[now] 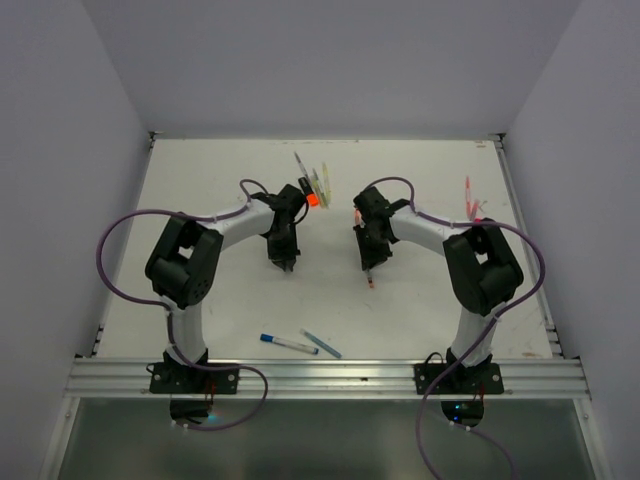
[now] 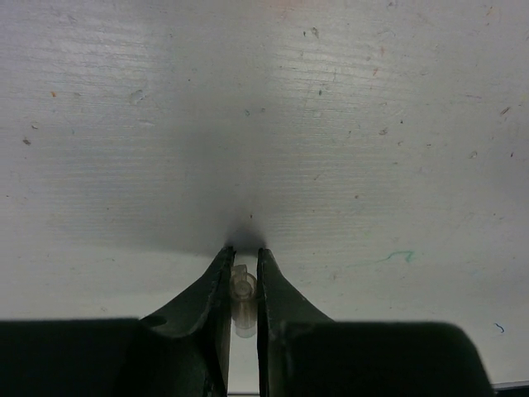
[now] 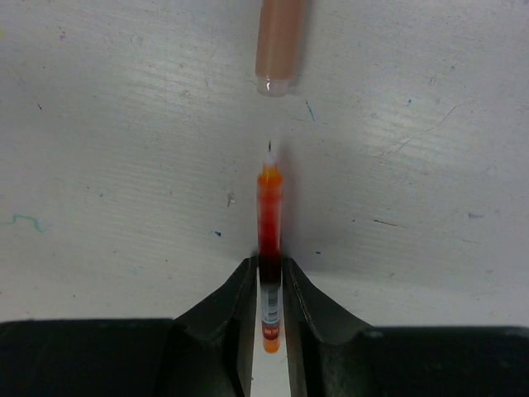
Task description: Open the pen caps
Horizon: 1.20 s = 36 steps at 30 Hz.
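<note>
My left gripper is shut on a small clear pen cap, which sits upright between the fingers just above the white table. In the top view this gripper points down at mid-table. My right gripper has an uncapped orange pen between its jaws, bare tip pointing away. The jaws stand slightly parted, with a thin gap on each side of the barrel. From above, the pen's orange end pokes out below the right gripper.
A peach-coloured translucent tube lies just beyond the pen tip. Two blue pens lie near the front edge. A black marker with an orange end lies at the back, and pink pens lie at the back right.
</note>
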Motion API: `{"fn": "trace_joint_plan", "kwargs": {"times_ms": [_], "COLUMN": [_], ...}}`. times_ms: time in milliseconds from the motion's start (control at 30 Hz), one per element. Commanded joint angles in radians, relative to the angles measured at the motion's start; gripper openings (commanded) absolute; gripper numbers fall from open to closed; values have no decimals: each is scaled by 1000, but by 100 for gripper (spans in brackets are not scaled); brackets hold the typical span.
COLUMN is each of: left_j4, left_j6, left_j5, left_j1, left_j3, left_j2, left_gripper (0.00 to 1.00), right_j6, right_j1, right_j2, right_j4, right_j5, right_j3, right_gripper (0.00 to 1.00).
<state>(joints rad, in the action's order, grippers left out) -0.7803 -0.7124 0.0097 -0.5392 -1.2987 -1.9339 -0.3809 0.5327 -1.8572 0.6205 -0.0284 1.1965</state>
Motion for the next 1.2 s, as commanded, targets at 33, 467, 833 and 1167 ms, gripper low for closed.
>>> {"fn": "trace_joint_plan", "kwargs": {"times_ms": [33,467,833,1167], "left_j4": [15,21,-36,-47], "left_j6": [25,45,53,27], "left_j5": [-93,-128,-249,-148], "left_j1": [-2,-1,2,4], "left_j3": [30,59,47,19], "left_j2": [-63,-63,64,334], "left_gripper": [19,27,56,71], "right_j6": [-12,-3,42,79], "right_j1": [-2,-2,10,260], "right_j2": [-23,-17,174,360], "right_j4": [-39,-48,99,176], "right_j5": [-47,-88,-30,-189], "right_j3": [18,25,117,-55], "right_gripper": [23,37,50,50]}}
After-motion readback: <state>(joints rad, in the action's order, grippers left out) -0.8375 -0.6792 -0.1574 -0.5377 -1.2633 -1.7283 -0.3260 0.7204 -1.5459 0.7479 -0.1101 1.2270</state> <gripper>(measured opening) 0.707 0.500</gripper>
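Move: The left hand has the small grey pen cap between its fingertips just above the table, with the orange cap about 10 cm straight ahead of it. The right hand has the uncapped red pen between its barely opened fingers at table level. The orange pen lies some 11 cm ahead and 2 cm left of the right hand; from that hand the light-blue marker is roughly 20 cm back and 12 cm left, the blue-capped marker 20 cm back and 20 cm left. Staying low, the right fingers go on opening to about half and let go of the red pen, then that hand rises about 11 cm and swings back and left towards the two markers near the base, turning some 15 degrees counter-clockwise. The left fingers open wide off the grey cap, shifting a little to the left before the hand lifts about 5 cm clear. ##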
